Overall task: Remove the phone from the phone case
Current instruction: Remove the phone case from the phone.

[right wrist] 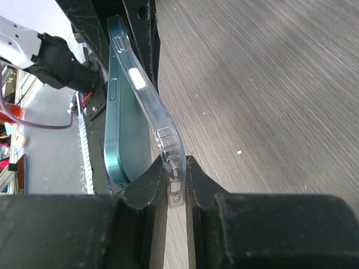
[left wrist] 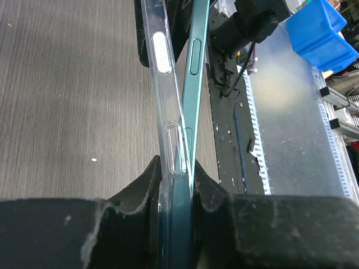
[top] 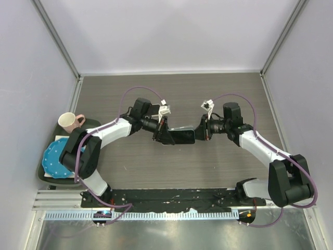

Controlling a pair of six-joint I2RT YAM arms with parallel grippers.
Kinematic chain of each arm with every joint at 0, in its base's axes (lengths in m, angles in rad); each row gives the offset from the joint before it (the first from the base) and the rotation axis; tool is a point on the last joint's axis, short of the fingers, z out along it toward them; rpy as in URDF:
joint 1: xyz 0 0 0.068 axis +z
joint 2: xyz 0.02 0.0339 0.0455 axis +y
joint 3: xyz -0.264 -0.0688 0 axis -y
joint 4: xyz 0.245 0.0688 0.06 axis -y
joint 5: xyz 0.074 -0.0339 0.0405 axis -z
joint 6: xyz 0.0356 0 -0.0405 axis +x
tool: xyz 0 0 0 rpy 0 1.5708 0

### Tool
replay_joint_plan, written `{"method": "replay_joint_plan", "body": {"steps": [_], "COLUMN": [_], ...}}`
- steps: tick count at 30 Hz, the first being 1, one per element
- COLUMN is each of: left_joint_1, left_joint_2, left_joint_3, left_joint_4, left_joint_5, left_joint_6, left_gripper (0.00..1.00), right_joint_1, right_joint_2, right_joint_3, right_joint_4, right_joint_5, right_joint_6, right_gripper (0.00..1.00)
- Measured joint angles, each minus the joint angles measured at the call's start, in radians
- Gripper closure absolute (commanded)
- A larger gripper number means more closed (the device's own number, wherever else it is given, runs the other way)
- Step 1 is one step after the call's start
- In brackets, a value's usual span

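Note:
A teal phone (top: 182, 137) in a clear phone case is held off the table between my two grippers. My left gripper (left wrist: 176, 182) is shut on one end, pinching phone and case together. From there the teal phone (left wrist: 197, 61) and the clear phone case (left wrist: 161, 56) spread apart in a narrow V. My right gripper (right wrist: 175, 179) is shut on the other end of the phone case (right wrist: 151, 106) alone. The case bows away from the phone (right wrist: 120, 129), which lies free beside the left finger. From above, the left gripper (top: 165, 134) and right gripper (top: 203, 131) face each other.
A pale pink mug (top: 67, 121) and a blue plate (top: 54, 156) sit on a dark mat (top: 44, 176) at the table's left edge. White walls close the left, back and right sides. A blue bin (left wrist: 320, 28) shows beyond the near rail.

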Motion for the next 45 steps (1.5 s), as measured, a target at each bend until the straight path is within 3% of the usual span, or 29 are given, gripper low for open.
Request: {"method": "replay_joint_plan", "body": {"steps": [12,27,38,45], "left_joint_1": [-0.056,-0.113,-0.123,-0.123], "left_joint_2": [0.030,0.121,0.202,0.203], "left_joint_3": [0.002,-0.015,-0.015,-0.015], "left_joint_4": [-0.017,0.047,0.061,0.060], "left_joint_5": [-0.071,-0.143,-0.300,-0.368], "left_joint_6": [0.090,0.097,0.090,0.091], "left_gripper": [0.90,0.82,0.45,0.35], "right_joint_1": [-0.010,-0.010,-0.010,-0.034], "right_joint_2": [0.007,0.034,0.064,0.063], "right_joint_3": [0.000,-0.028,-0.034,-0.034], "right_joint_4": [-0.151,-0.265,-0.283,-0.289], "right_joint_5": [0.044,0.151,0.153,0.108], "right_joint_6": [-0.147,-0.278,-0.298,-0.286], "right_gripper": [0.99,0.99,0.99,0.99]}}
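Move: The phone hangs long edge up between the hands, its right end already sprung back out of the clear case. Its middle is about 7 cm to the right of the left hand at nearly the same height; the case runs just ahead of the phone, also about 7 cm to the right. The other phone lies on the table, roughly 20 cm ahead, 11 cm to the left and 14 cm below. From the right hand, which pinches the case's right end, the phone's middle is about 7 cm left and 1 cm back, the case level ahead-wise and 7 cm left. Both hands carry the half-peeled phone and case down towards the table together by some 7 cm, drifting 2–3 cm to the robot's right, the left keeping its pinch on the nested left end and the right on the case's right end. The left hand then opens to let go of that end as it sinks another 4 cm and edges forward, its fingertips tipping down to about 15 degrees steeper in all, while the right stops sinking, keeps hold of the case and eases up slightly. ##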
